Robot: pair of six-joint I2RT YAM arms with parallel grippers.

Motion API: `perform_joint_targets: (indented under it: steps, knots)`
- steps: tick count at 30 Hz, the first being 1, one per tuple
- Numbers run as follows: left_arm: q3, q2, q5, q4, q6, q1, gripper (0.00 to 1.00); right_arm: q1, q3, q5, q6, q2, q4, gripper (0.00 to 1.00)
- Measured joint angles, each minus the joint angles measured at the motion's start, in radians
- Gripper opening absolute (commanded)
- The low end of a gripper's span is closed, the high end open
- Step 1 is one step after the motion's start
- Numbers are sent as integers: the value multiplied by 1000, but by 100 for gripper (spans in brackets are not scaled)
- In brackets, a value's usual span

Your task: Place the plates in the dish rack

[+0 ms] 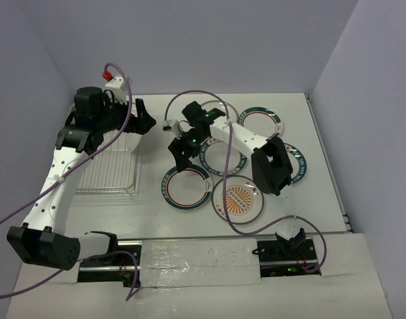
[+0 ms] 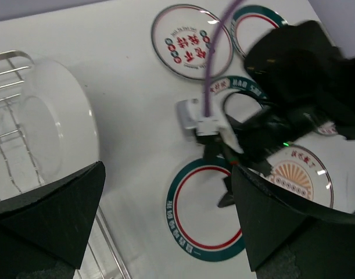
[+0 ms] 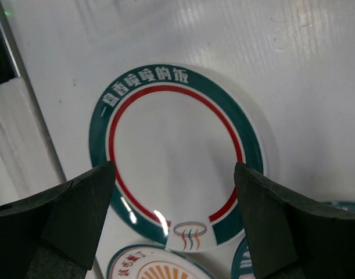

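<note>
Several plates lie flat to the right of the dish rack (image 1: pixel 106 174). My right gripper (image 1: pixel 183 157) hangs open over a teal-rimmed, red-ringed plate (image 1: pixel 187 189); in the right wrist view that plate (image 3: pixel 174 151) sits between and below the two fingers, untouched. The sunburst plate (image 1: pixel 237 199) lies just right of it. My left gripper (image 1: pixel 141 119) is open and empty at the rack's far right corner. In the left wrist view a white plate (image 2: pixel 55 128) stands on edge in the rack (image 2: pixel 9 75), left of my open left gripper (image 2: pixel 165 226).
More teal-rimmed plates lie at the back (image 1: pixel 262 123) and on the right (image 1: pixel 297 163), and one (image 1: pixel 222 157) lies under the right arm. A purple cable (image 1: pixel 209 93) loops over the plates. Walls close in on the left, back and right.
</note>
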Motion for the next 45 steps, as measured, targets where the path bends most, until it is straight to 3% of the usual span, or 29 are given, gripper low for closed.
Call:
perform_joint_targets:
  steps: [5,11,18,23,26,32,34,41,45]
  knots:
    - [-9,-3,139,-11,42,6,99,6,143,7,-80,169,-57,88]
    - [-9,-3,230,-12,58,15,99,-6,180,24,-126,235,-82,88]
    - [-9,-1,270,-12,60,15,99,-13,217,18,-183,282,-118,64]
    - [-9,11,280,-11,59,15,99,-25,261,-42,-223,348,-189,57]
    - [-9,22,286,-11,55,15,99,-40,275,-76,-240,365,-235,49]
    - [-9,34,291,-10,47,20,99,-65,278,-140,-253,393,-283,23]
    - [-9,34,290,-4,39,23,99,-71,272,-154,-251,394,-294,1]
    - [-9,34,258,27,-25,39,99,-76,200,-230,-201,328,-307,0]
    - [18,44,262,-13,-26,40,99,-91,154,-230,-157,199,-279,0]
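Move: The green-rimmed plate lies flat below the right hand, its middle about 7 cm back, level with it sideways and some 10 cm down. The sunburst plate stands about 19 cm to the hand's right and 11 cm back, the lettered plate 13 cm right and 5 cm ahead, the dish rack 28 cm left and 7 cm ahead. From the left hand, the green-rimmed plate is roughly 11 cm back, 13 cm right and 30 cm down. Down about 9 cm goes the right hand, first easing forward to the far rim of the green-rimmed plate, then back and slightly right as the fingers close from wide to nearly shut and the hand rolls some 20 degrees. It pinches the rim and raises it. The open, empty left hand shifts about 3 cm back and right, turning clockwise. ##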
